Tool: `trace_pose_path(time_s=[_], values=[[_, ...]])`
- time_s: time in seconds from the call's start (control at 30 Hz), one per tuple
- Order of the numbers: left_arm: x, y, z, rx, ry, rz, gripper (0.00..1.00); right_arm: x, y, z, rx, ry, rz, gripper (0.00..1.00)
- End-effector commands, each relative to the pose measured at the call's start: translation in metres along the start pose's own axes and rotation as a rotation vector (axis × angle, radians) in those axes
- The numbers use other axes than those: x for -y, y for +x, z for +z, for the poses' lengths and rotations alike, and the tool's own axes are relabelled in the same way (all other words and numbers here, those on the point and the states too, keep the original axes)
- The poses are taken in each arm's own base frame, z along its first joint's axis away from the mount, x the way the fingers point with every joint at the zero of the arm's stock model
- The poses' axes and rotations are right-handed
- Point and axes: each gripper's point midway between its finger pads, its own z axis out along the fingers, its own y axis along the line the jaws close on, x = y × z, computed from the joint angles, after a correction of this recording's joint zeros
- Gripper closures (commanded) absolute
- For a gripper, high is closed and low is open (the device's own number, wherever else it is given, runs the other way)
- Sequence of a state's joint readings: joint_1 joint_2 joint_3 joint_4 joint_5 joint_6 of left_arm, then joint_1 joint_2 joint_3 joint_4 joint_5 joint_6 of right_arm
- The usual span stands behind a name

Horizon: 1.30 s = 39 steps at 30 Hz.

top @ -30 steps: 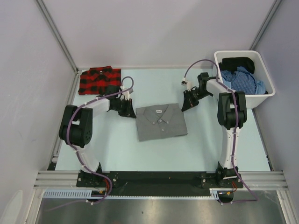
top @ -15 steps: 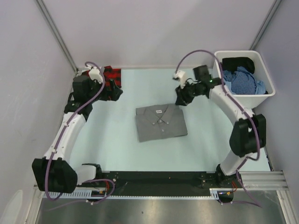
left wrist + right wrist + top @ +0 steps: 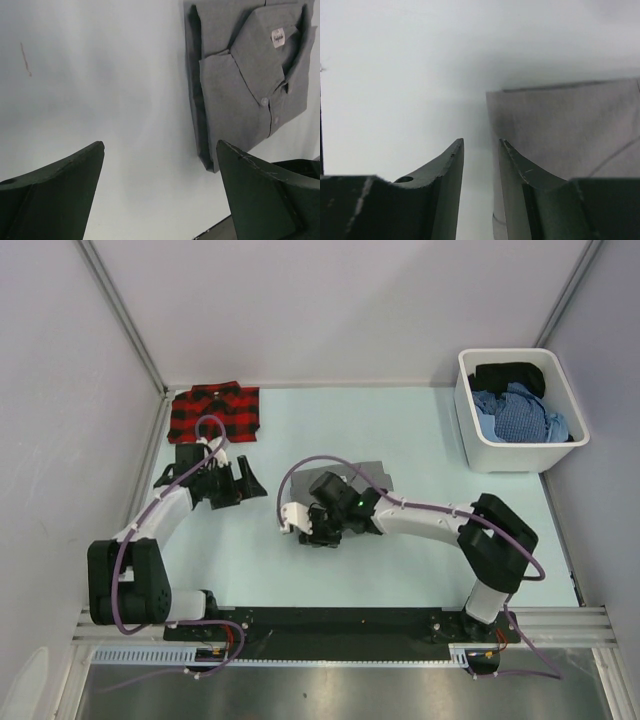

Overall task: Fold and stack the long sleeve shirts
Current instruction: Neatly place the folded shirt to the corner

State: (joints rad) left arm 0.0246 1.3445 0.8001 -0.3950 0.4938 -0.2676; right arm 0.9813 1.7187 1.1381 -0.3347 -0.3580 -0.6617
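The grey long sleeve shirt lies folded mid-table, mostly hidden under my right arm. In the left wrist view the grey shirt shows its collar, buttons and white neck label. The red-and-black plaid shirt lies folded at the far left corner. My left gripper is wide open over bare table, left of the grey shirt, and the left gripper holds nothing. My right gripper hangs at the grey shirt's left edge. Its jaws stand slightly apart astride the edge of the grey shirt, with nothing pinched.
A white bin stands at the far right with blue clothes and a black garment in it. Grey walls close in the table on three sides.
My left arm drew back from the plaid shirt to the table's left middle, and its gripper opened. My right arm swung from the grey shirt's back right corner across the shirt to its left edge.
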Motion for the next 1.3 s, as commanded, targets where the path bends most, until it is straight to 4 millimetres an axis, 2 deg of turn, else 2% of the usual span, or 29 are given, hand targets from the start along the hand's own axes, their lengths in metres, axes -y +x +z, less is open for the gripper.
trace_pose_path(time_s=[0.0,0.1,0.23,0.37,0.5,0.6,0.63,0.7,0.77,0.9,0.97,1.0,1.07,1.1,1.27], values=[[0.020,-0.003,-0.008,0.032,0.094,0.014,0.01,0.013,-0.024,0.018,0.049,0.120,-0.132,0.62],[0.020,-0.001,-0.006,0.020,0.105,0.011,0.00,0.012,-0.028,0.028,0.047,0.130,-0.157,0.64],[0.018,0.002,-0.001,-0.003,0.103,-0.007,0.01,0.005,-0.019,0.043,0.019,0.101,-0.166,0.67],[0.016,0.005,0.003,-0.014,0.102,-0.022,0.01,0.017,-0.005,0.057,-0.009,0.123,-0.154,0.68],[0.012,0.022,0.007,-0.048,0.111,-0.057,0.01,0.031,0.002,0.060,-0.021,0.145,-0.143,0.70],[0.015,0.036,0.012,-0.073,0.162,-0.091,0.01,0.037,0.005,0.059,-0.030,0.153,-0.140,0.80],[0.017,0.036,0.015,-0.073,0.183,-0.094,0.01,0.037,0.005,0.058,-0.030,0.151,-0.143,0.88],[0.021,0.041,0.018,-0.091,0.222,-0.123,0.01,0.040,0.002,0.054,-0.017,0.156,-0.140,1.00],[0.020,0.042,0.025,-0.101,0.236,-0.138,0.01,0.043,-0.002,0.049,0.004,0.155,-0.125,1.00],[0.020,0.047,0.031,-0.106,0.248,-0.212,0.01,0.058,-0.036,0.023,0.137,0.152,-0.031,1.00],[0.025,0.041,0.034,-0.072,0.283,-0.222,0.01,0.067,-0.051,0.009,0.193,0.154,0.004,1.00],[0.029,0.046,0.035,-0.083,0.307,-0.263,0.01,0.072,-0.053,0.004,0.216,0.148,0.031,1.00],[0.035,0.038,0.038,-0.048,0.344,-0.266,0.01,0.075,-0.057,-0.003,0.239,0.145,0.060,1.00],[0.041,0.045,0.042,-0.074,0.360,-0.305,0.01,0.076,-0.057,-0.004,0.244,0.144,0.063,1.00],[0.060,0.026,0.048,-0.025,0.446,-0.353,0.01,0.077,-0.055,-0.008,0.246,0.132,0.080,1.00]])
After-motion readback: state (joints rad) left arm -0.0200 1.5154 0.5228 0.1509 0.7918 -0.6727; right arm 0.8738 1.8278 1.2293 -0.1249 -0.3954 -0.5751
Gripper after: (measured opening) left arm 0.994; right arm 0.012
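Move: The near-left corner of the folded grey shirt lies about 4 cm to my right hand's left, barely 1 cm ahead and 5 cm below; the shirt's middle is some 9 cm ahead and 5 cm to the right of that hand. From my left hand, the same corner is about 9 cm back, 11 cm to the right and 7 cm down, with the folded plaid shirt roughly 18 cm ahead and 9 cm to the left. I bring my right hand about 3 cm left and 5 cm down to the grey shirt's near-left corner, edge it forward and shut the fingers on the fabric, then lift it forward and up about 6 cm. My left hand, still wide open, drifts right and down towards that corner, rolling its left side down some 25 degrees. ##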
